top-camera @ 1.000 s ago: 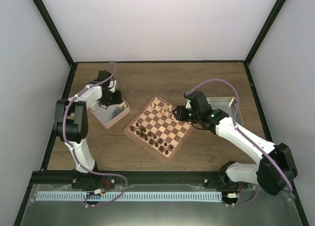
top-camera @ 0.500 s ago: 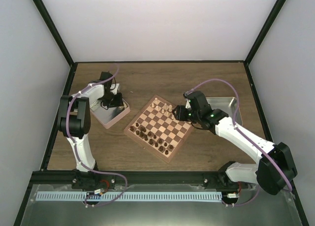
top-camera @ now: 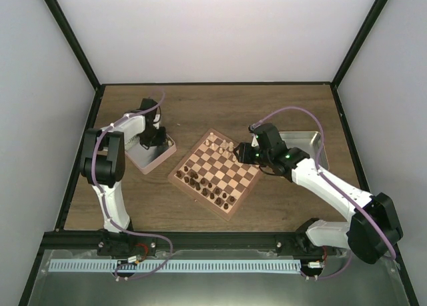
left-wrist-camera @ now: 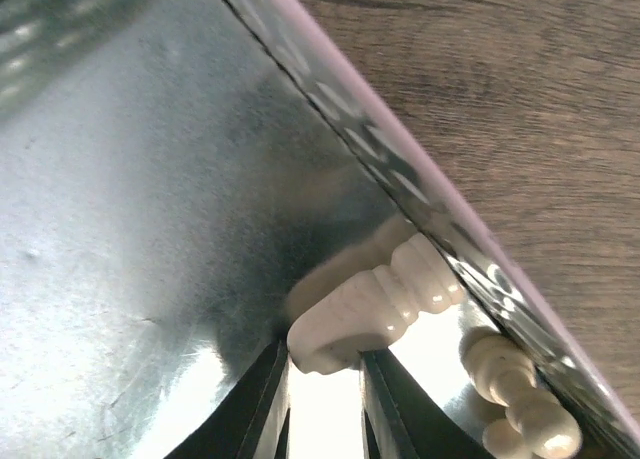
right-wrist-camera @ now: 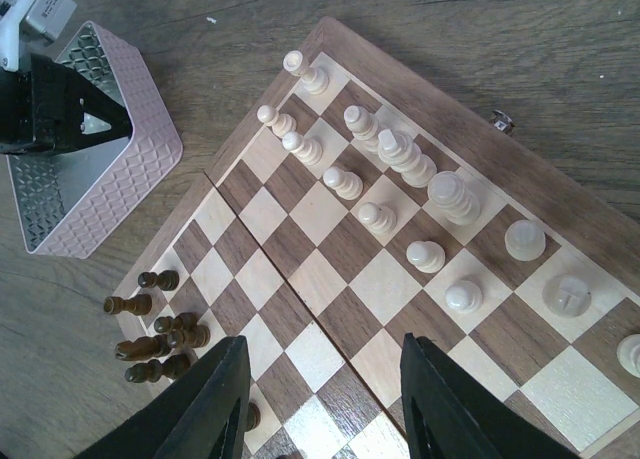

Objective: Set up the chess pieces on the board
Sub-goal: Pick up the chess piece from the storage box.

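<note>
In the left wrist view a light beige chess piece (left-wrist-camera: pixel 380 299) lies on its side in a corner of a metal tray (left-wrist-camera: pixel 120 229). My left gripper (left-wrist-camera: pixel 325 364) is shut on its base. A second light piece (left-wrist-camera: pixel 515 394) lies beside it against the tray wall. From above, the left gripper (top-camera: pixel 155 138) reaches down into that tray (top-camera: pixel 150 161), left of the board (top-camera: pixel 215 173). My right gripper (right-wrist-camera: pixel 325 369) hovers open over the board's middle squares (right-wrist-camera: pixel 330 279), holding nothing. Several light pieces (right-wrist-camera: pixel 400 154) stand along the board's far side.
Several dark brown pieces (right-wrist-camera: pixel 160 334) cluster at the board's near left edge, some lying down. A silver tray (top-camera: pixel 308 141) sits behind the right arm at the back right. Black frame rails border the wooden table (top-camera: pixel 200 106).
The left gripper's jaws have narrowed onto the light piece in the tray, and the left arm shifted slightly. The right arm has stayed in place.
</note>
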`<state>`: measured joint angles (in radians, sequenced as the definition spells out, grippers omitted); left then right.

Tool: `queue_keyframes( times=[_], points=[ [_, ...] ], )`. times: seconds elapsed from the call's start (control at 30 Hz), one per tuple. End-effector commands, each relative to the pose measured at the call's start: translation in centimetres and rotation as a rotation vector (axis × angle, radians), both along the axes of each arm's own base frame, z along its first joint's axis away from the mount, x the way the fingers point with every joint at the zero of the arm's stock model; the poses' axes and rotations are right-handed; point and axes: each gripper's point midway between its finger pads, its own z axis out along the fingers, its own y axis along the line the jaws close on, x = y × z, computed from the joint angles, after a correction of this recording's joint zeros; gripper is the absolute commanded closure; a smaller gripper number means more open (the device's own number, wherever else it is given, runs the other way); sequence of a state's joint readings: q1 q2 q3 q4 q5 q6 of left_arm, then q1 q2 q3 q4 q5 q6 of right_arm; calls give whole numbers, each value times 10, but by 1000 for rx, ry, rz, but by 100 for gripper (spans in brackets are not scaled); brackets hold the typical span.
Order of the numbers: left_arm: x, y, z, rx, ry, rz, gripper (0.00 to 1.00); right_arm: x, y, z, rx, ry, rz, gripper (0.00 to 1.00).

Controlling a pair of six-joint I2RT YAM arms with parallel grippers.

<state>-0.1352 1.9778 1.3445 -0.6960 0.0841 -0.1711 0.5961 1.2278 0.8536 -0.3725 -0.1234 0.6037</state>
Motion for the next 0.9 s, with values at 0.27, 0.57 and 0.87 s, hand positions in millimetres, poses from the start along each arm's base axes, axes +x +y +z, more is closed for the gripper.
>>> queue_keyframes(
  times=[0.27,0.57,0.87],
  points=[
    [-7,16,2,59,-4,154,83,2,2,2,15,-6,-3,57],
    [-7,16,21,100,-21,10,53,2,2,2,18,-8,-3,57],
    [18,15,41,164,-99,-190,48,2,4,-1,23,1,5,57]
  ],
)
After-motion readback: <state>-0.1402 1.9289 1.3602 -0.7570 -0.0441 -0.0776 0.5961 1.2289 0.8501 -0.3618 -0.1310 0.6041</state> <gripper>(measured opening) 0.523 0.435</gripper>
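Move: Lying on the floor of the storage box, the pale chess piece has its near end right at the left fingertips, and its middle is about 1 cm ahead, 1 cm right and 1 cm lower. The box's right-hand wall is close behind it, some 2 cm ahead and 3 cm right of the hand. Other pale pieces lie roughly 5 cm right and 1 cm back. From the right hand the piece is about 30 cm left, 5 cm farther out and 15 cm below. Drawing about 1 cm to the left along the box floor with the fingers nearly shut at the piece's near end, the left hand turns slightly counter-clockwise and pauses. Then the fingers open to about half, and the hand eases back about 1 cm before lifting some 2 cm away from the piece, drifting farther left, coming forward again and turning back clockwise about 10 degrees. ##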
